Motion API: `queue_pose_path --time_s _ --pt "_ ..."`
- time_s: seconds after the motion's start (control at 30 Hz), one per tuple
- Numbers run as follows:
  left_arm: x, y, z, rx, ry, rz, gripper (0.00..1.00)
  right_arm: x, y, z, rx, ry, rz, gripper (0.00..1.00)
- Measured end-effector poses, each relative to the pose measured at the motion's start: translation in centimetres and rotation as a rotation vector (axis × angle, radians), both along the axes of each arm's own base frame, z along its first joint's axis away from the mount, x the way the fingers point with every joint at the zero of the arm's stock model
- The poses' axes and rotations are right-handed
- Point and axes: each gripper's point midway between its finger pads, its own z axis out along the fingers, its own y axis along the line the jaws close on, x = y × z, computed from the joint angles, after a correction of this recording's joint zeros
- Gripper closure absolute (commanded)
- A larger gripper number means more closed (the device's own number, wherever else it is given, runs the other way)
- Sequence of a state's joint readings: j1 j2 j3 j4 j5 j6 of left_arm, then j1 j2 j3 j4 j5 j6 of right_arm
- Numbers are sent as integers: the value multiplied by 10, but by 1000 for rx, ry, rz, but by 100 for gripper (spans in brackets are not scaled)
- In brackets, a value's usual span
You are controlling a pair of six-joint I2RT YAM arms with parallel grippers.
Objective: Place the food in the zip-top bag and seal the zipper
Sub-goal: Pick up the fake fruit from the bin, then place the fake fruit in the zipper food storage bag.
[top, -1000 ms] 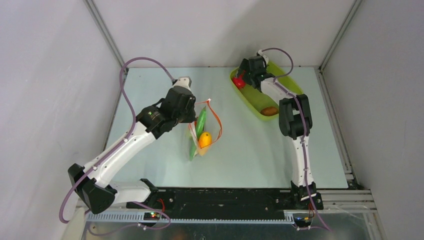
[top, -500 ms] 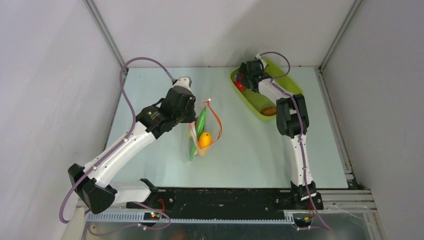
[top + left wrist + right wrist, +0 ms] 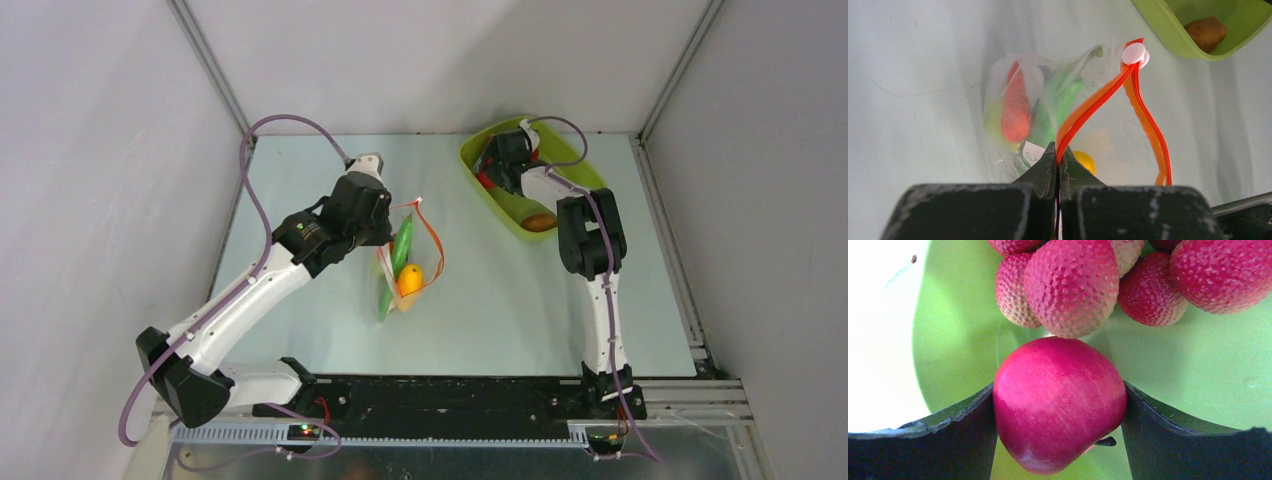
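Note:
The clear zip-top bag (image 3: 410,262) lies mid-table with its mouth open. It holds a carrot (image 3: 1015,112), green pieces (image 3: 1058,102) and an orange mango (image 3: 410,279). My left gripper (image 3: 1057,152) is shut on the orange-red zipper (image 3: 1088,112) and holds that side of the mouth up; the white slider (image 3: 1134,53) sits at the strip's far end. My right gripper (image 3: 1060,405) is down in the lime-green tray (image 3: 1188,370), its fingers pressed on both sides of the red apple (image 3: 1060,400). Red lychees (image 3: 1073,285) lie just beyond the apple.
The lime-green tray (image 3: 583,172) stands at the back right by the wall corner. A brown potato (image 3: 540,222) lies in its near end and also shows in the left wrist view (image 3: 1205,32). The enclosure walls rise on three sides.
My right gripper has shifted a little to the right inside the tray, and the apple now sits between its fingers. The left arm and the bag have not moved.

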State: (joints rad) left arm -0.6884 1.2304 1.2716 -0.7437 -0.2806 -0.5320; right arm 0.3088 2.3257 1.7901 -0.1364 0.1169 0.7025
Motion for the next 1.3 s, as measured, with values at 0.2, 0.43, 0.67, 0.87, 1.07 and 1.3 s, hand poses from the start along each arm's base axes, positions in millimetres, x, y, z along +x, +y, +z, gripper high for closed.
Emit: queue_pose_path --time_s 0.2,0.43,0.67,0.87,1.07,1.3 --pt "0 0 0 0 0 0 98 0 -5 21 1 -53 -5 33" --pt "0 0 -1 1 2 0 98 -12 -25 76 -22 -165 -9 34" --pt "2 -3 -9 12 22 -4 99 -50 -50 132 -69 -278 -4 34" --pt "2 -6 -11 6 33 -16 99 -97 -47 169 -83 -345 64 35" --pt "2 -7 -11 4 34 -17 99 -171 2 224 -19 -465 239 35" --pt "-2 -12 -12 -13 51 -43 98 -278 73 277 117 -599 516 32"
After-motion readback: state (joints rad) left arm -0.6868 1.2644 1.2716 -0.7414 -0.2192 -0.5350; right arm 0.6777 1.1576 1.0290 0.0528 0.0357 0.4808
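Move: The right hand already has the red apple between its fingers, down in the bin. The open mouth of the bag lies about 30 cm back, 14 cm to its left and 13 cm up, with the orange fruit inside some 33 cm back, 15 cm left and 3 cm above the hand. The lychees sit about 4 cm ahead and 7 cm right, the potato 16 cm back and 11 cm right. From the left hand, gripping the bag's zipper edge, the mouth is level ahead, some 5 cm right and 5 cm below. Up first, almost straight out of the bin, then back towards the bag in a quickening sweep: the right hand, its grip on the apple kept, rises and draws back about 28 cm each, drifting a little right before swinging left. Its fingertips tip up and turn counter-clockwise, each some 30 degrees. The left hand keeps the zipper edge pinched, easing about 1 cm down and right. ##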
